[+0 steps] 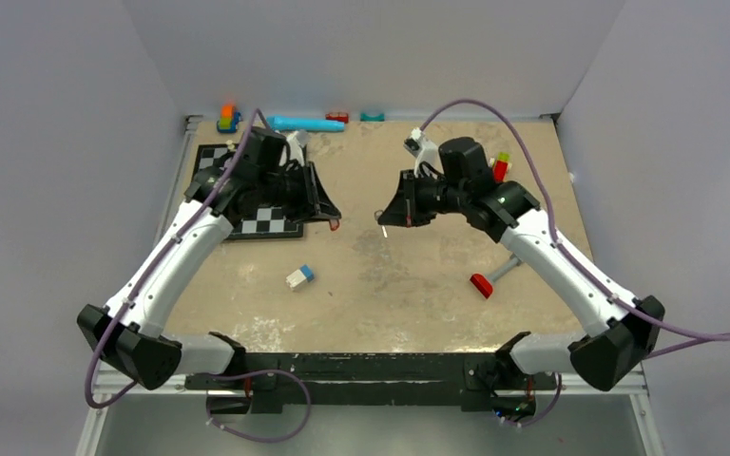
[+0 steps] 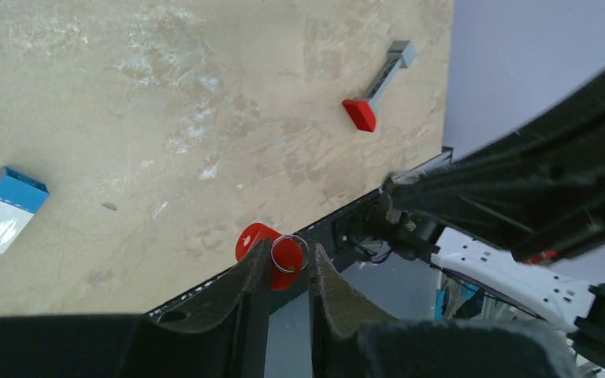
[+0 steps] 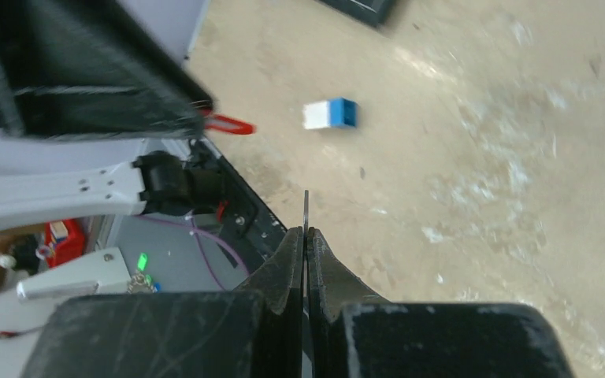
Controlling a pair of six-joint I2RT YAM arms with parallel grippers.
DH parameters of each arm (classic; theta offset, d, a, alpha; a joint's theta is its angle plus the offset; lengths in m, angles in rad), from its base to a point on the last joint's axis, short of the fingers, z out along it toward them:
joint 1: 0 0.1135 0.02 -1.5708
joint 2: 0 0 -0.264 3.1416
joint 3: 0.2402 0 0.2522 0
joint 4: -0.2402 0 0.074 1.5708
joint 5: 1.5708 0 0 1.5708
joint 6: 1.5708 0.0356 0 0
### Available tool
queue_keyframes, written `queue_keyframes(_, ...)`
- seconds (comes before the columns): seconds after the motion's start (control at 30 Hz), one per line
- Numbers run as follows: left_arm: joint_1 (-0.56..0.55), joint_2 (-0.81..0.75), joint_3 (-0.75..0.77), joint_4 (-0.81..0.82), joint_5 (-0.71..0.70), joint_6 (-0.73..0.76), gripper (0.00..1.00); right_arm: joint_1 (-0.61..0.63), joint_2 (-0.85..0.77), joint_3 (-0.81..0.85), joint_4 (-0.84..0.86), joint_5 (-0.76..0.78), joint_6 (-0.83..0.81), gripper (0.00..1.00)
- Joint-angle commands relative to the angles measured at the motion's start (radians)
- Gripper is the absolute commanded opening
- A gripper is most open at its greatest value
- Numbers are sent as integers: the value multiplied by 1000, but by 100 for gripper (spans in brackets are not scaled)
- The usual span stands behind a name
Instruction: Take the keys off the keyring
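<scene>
My left gripper (image 1: 331,219) is held above the table with its fingers closed on a small silver keyring (image 2: 291,253). A red key head (image 2: 287,268) hangs in the ring, and a second red piece (image 2: 250,237) shows behind the left finger. The same red shows below that gripper in the right wrist view (image 3: 230,124). My right gripper (image 1: 384,218) faces it a short way off. It is shut on a thin metal key (image 3: 306,209), seen edge-on and sticking out past the fingertips. A toy with a red head (image 1: 481,284) and a grey shaft lies on the table at the right.
A blue and white block (image 1: 299,276) lies near the table's middle. A checkerboard plate (image 1: 264,221) sits under the left arm. Toy blocks (image 1: 228,118), a blue tube (image 1: 304,123) and small pieces (image 1: 372,116) line the far edge. A red and green block (image 1: 501,166) stands behind the right arm.
</scene>
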Motion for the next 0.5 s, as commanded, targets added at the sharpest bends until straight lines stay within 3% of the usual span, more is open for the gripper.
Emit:
queue_keyframes(0.0, -27, 19, -139, 197, -47, 35, 0, -101, 3, -222, 267, -139, 133, 0)
queue_keyframes(0.17, -42, 94, -273, 314, -68, 51, 0, -102, 120, -320, 312, -122, 87, 0)
queue_keyframes(0.47, -65, 280, -337, 391, -58, 87, 4, -101, 265, -386, 407, -60, 69, 0)
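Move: The bare stretch of table that the left hand's red tag and ring are being lowered to lies about 30 cm below it, 2 cm ahead and 2 cm to its right. The blue-and-white block is 7 cm left and 1 cm back, also 30 cm down. For the right hand with the key, the table spot is about 30 cm down, 3 cm ahead and 1 cm left. The red-and-grey hammer lies level, some 24 cm to the right. The red tag with its ring, pinched in the left fingers, and the separated key in the right fingers are lowered quickly side by side towards the bare table, the left hand by about 17 cm and the right by a little more. Both hands drift slightly forward as their fingers tip some 15 degrees more steeply down; both grips stay as they are. ##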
